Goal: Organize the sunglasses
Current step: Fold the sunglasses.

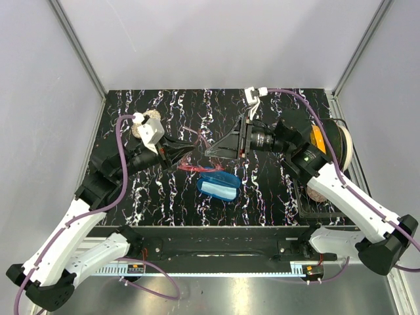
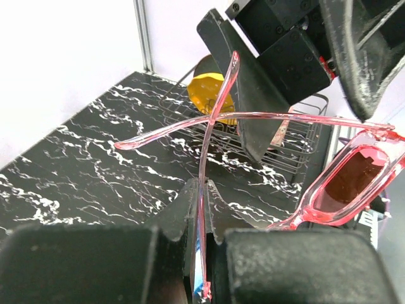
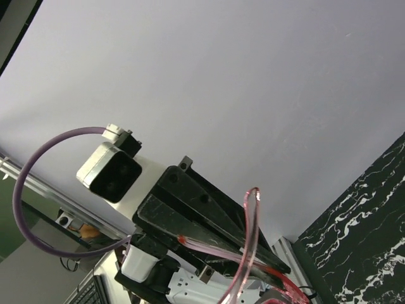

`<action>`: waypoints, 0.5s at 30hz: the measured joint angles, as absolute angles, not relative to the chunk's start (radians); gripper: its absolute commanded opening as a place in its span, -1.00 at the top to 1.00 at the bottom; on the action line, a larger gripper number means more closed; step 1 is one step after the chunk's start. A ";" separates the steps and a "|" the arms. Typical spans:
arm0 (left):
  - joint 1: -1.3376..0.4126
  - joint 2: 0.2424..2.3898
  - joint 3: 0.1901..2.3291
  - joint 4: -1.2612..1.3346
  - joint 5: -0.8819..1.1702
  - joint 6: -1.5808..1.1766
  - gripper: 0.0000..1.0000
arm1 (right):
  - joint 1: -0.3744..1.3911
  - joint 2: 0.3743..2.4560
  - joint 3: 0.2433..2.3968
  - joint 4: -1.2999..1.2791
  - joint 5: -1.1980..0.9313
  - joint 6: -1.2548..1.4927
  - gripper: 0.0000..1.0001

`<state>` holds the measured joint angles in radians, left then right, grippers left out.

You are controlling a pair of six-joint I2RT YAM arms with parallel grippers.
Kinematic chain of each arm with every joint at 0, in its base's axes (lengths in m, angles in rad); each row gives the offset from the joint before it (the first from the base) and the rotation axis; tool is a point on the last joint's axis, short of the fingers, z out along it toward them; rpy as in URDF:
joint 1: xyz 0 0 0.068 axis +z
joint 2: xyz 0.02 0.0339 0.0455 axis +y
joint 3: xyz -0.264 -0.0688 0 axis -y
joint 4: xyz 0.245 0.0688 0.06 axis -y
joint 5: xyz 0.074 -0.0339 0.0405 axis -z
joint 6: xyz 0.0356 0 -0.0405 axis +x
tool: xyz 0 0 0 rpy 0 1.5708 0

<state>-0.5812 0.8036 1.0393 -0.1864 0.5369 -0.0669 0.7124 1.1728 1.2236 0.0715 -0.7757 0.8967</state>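
Observation:
The sunglasses (image 1: 197,168), pink and translucent with rosy lenses (image 2: 354,183), hang in the air over the middle of the marbled table. My left gripper (image 2: 202,187) is shut on one temple arm, seen edge-on between its pads. The other temple arm crosses sideways in front of my right gripper (image 1: 213,149). Its two black fingers (image 2: 253,82) stand well apart around the frame, open. The right wrist view shows the left gripper's fingers (image 3: 209,221) pinching the pink arm (image 3: 252,234); the right gripper's own fingers do not show there.
A glossy blue case (image 1: 218,186) lies open just below the grippers with a light blue cloth inside. A black wire rack (image 1: 315,200) sits at the right with a yellow object (image 2: 212,95) and dishes in it. A round object (image 1: 154,118) rests far left.

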 measured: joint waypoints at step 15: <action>-0.586 0.686 0.857 0.088 0.529 0.215 1.00 | 0.689 1.017 1.216 -0.081 -0.409 0.961 -0.46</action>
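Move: Within the left hand's shut fingers, the sunglasses are held by one temple, their middle about 3 cm back, 3 cm right and 2 cm below that hand point. From the open right hand they lie some 5 cm left, level fore and aft, and about 5 cm lower. The open blue case sits on the table about 6 cm ahead of the left hand, 9 cm to its right and some 35 cm below. Backing away from the sunglasses, the open right hand goes about 4 cm right and 3 cm forward, rises some 2 cm and swings its fingers roughly 20 degrees clockwise. The left hand stays nearly in place, keeps its pinch on the temple and turns some 25 degrees, forward side up, lifting about a centimetre at the end. ##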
